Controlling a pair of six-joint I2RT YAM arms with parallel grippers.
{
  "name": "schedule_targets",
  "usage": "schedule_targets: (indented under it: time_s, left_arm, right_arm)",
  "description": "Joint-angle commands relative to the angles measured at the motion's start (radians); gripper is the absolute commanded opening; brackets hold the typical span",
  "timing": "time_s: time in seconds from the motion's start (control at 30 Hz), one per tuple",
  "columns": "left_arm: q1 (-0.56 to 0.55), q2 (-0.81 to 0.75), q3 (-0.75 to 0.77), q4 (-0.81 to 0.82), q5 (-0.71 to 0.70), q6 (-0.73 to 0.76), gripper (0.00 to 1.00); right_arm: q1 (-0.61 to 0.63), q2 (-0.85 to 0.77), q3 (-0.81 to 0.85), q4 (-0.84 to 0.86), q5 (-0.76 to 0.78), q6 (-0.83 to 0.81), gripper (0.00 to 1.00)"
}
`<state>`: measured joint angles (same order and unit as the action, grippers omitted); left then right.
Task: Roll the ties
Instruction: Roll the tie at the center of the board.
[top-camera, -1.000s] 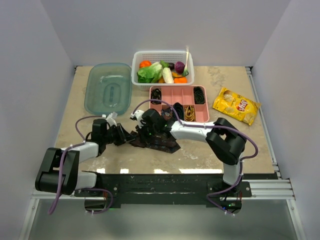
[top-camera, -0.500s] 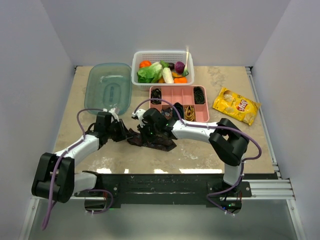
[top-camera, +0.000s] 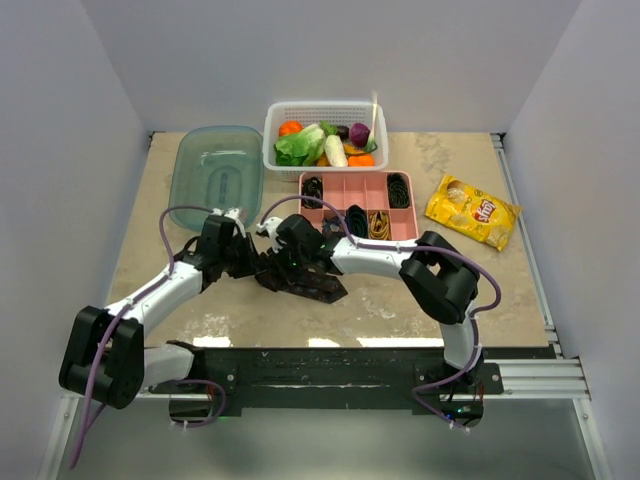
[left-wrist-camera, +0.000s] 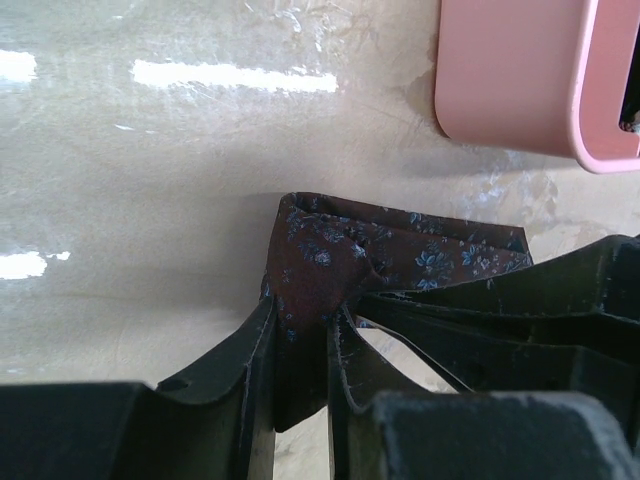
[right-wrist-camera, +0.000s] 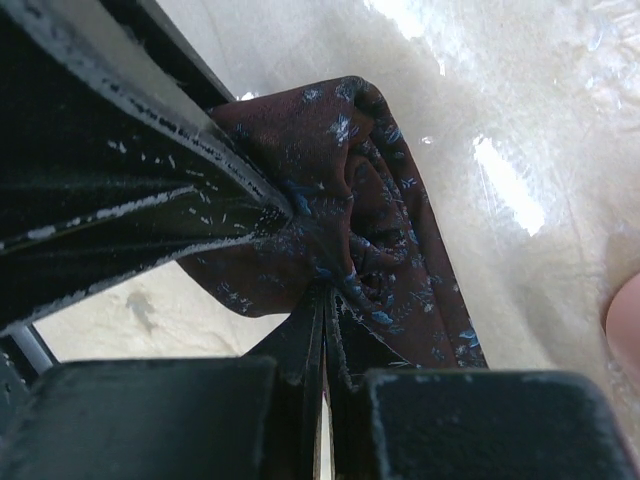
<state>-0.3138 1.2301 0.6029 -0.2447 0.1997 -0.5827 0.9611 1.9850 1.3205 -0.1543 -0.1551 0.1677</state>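
A dark maroon tie with small blue flowers lies bunched on the table in front of the pink tray. My left gripper is shut on one folded end of the tie, with cloth squeezed between its fingers. My right gripper meets it from the right, shut on a partly coiled part of the tie, its jaws pinched tight at the fabric. The two grippers nearly touch. Black coiled ties and a gold coil sit in the tray's compartments.
A white basket of toy vegetables stands at the back. A clear blue-green lid lies at the back left. A yellow chip bag lies at the right. The pink tray's corner is close ahead of my left gripper.
My left gripper has risen a little and turned, and my right gripper has stayed nearly in place. The tie shifted a little left and away. Both grips stayed shut.
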Motion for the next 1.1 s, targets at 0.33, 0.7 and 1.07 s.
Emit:
schedule_targets:
  time_s: [0.33,0.7,1.07]
  left_arm:
    - [-0.033,-0.017,0.127,-0.103,-0.083,0.047,0.0]
    - [-0.083,-0.012,0.204,-0.248,-0.301,0.064,0.0]
    - [-0.202,0.045,0.282,-0.401,-0.598,0.017,0.0]
  right_arm:
    - [-0.009,-0.123,-0.01,0.052,0.012,0.058,0.0]
    - [-0.067,-0.242,-0.095,0.068,-0.014,0.093,0.0]
    - [-0.111,-0.304,-0.171,0.085,-0.026,0.125,0.0]
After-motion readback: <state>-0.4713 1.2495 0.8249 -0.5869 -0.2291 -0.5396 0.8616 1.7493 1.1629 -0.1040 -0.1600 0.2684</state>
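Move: The right hand's shut fingertips are on the tie's roll, whose middle is about 2 cm to their left and 1 cm ahead; the tie's flat tail end lies some 9 cm to the right and 3 cm back. The pink tray's middle is roughly 12 cm ahead and 14 cm right. From the left hand, the roll is in its fingers, middle barely 1 cm to the right, with the tail end about 13 cm right and 4 cm back. Upward first, the right hand's shut fingers come off the roll and rise about 7 cm, then swing right and a little forward over the flat tail, starting to sink at the end. The left hand keeps its pinch on the roll, lifting slightly, then carrying it about 3 cm left while its left side rolls up some 20 degrees. ##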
